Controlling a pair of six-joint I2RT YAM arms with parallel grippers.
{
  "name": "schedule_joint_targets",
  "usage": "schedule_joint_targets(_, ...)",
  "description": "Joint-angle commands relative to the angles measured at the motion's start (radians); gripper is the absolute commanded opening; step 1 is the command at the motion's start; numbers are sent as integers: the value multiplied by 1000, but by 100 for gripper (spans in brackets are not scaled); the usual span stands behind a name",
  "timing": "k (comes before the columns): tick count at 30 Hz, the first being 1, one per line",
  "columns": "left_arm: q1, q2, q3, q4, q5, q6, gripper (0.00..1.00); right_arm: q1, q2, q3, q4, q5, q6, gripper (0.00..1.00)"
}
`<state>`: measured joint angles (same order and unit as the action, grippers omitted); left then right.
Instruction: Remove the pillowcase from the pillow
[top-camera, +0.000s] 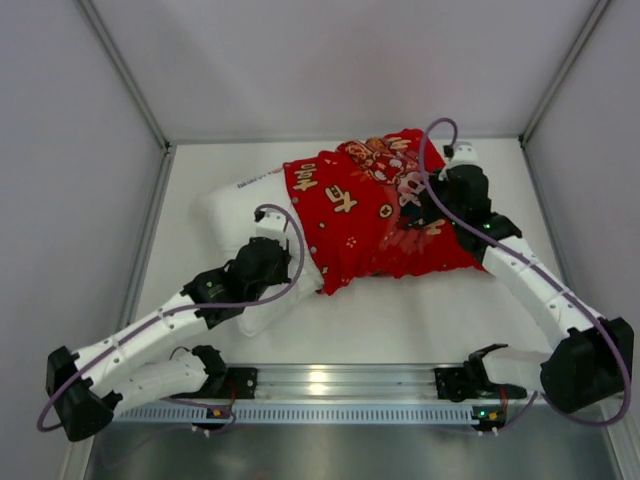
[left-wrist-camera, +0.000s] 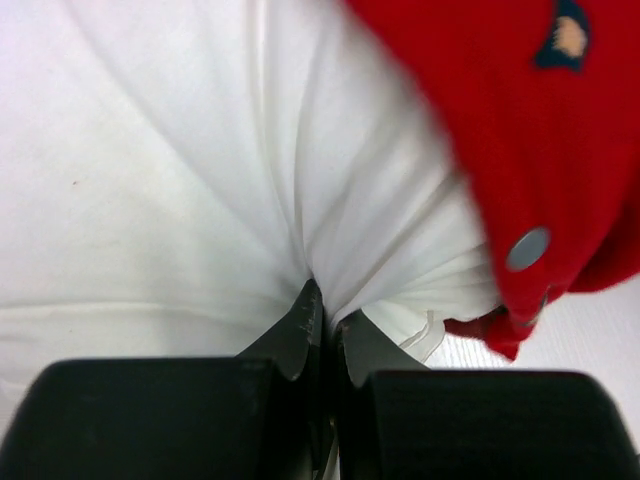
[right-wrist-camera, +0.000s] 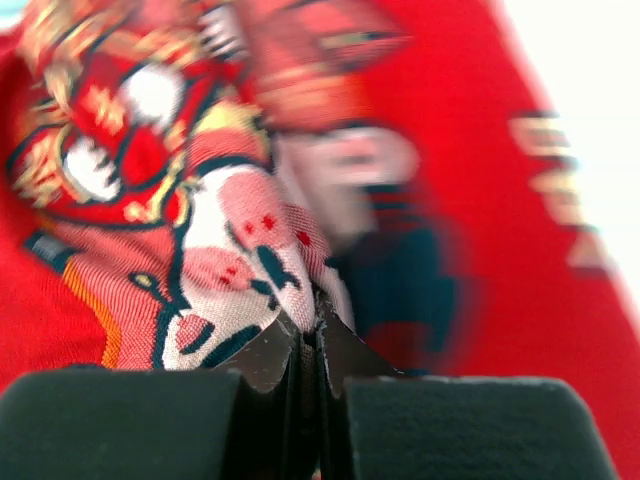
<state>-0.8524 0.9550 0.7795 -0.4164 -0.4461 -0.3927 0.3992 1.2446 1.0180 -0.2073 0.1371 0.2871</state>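
The red printed pillowcase (top-camera: 375, 215) covers the right part of the white pillow (top-camera: 228, 212), whose left end sticks out bare. My left gripper (top-camera: 272, 262) sits at the pillow's near edge, just left of the pillowcase hem, and is shut on a pinch of white pillow fabric (left-wrist-camera: 300, 200). The red hem with a grey snap (left-wrist-camera: 527, 248) hangs at the right of the left wrist view. My right gripper (top-camera: 428, 205) rests on top of the pillowcase near its right side, shut on a raised fold of the printed cloth (right-wrist-camera: 265, 265).
The table is white with grey walls on the left, the back and the right. A metal rail (top-camera: 330, 385) runs along the near edge between the arm bases. The pillow lies diagonally across the middle and back of the table.
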Motion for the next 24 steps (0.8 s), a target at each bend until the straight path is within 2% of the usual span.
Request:
schedule_joint_targets(1, 18, -119, 4, -54, -225, -55, 0, -215, -77, -65, -87, 127, 41, 0)
schedule_joint_targets(2, 22, -146, 6, -61, -239, -58, 0, -276, -85, -94, -87, 113, 46, 0)
schedule_joint_targets(5, 29, -177, 17, -85, -278, -66, 0, -333, -88, -127, -86, 88, 55, 0)
schedule_joint_targets(9, 29, -186, 15, -87, -293, -63, 0, -333, -83, -136, -80, 67, 72, 0)
schedule_joint_targets(13, 29, -159, 18, -75, -240, -55, 0, -315, -134, -141, -37, -63, 72, 1)
schedule_joint_targets(14, 29, -156, 15, -62, -220, -43, 0, -301, -172, -137, -30, -85, 67, 10)
schedule_joint_targets(15, 29, -154, 15, -56, -214, -37, 0, -293, -194, -130, -29, -121, 60, 41)
schedule_joint_targets(16, 30, -151, 15, -50, -209, -34, 0, -284, -218, -112, -33, -131, 57, 54)
schedule_joint_targets(18, 29, -147, 21, -44, -198, -23, 0, -258, -289, -90, -69, -131, 57, 69)
schedule_joint_targets(21, 29, -133, 36, -44, -195, -15, 0, -226, -390, -64, -118, -157, 66, 76)
schedule_joint_targets(24, 29, -124, 61, -44, -190, -6, 0, -186, -488, -93, -142, -171, 78, 71)
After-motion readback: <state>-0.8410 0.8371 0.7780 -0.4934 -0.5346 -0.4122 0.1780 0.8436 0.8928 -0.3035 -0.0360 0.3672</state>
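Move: With the pillowcase pinched in my right hand, I pull towards its near right corner, about 16 cm to my right, 12 cm back and 14 cm lower. The open hem's middle is some 23 cm to that hand's left and 4 cm back. My left hand holds a pinch of the white pillow, whose bare part centres roughly 8 cm left and 7 cm ahead of it; that same hem middle is about 4 cm right and 9 cm ahead. I tug the pinched red cloth quickly about 7 cm to the right with my right hand, sinking some 3 cm and pausing, while my left hand keeps its pinch on the white pillow, lifting slightly and then drawing 3 cm left against the pull. Then my right fingers open wide, let go of the pillowcase, and that hand backs off and climbs about 9 cm, tipping up. ##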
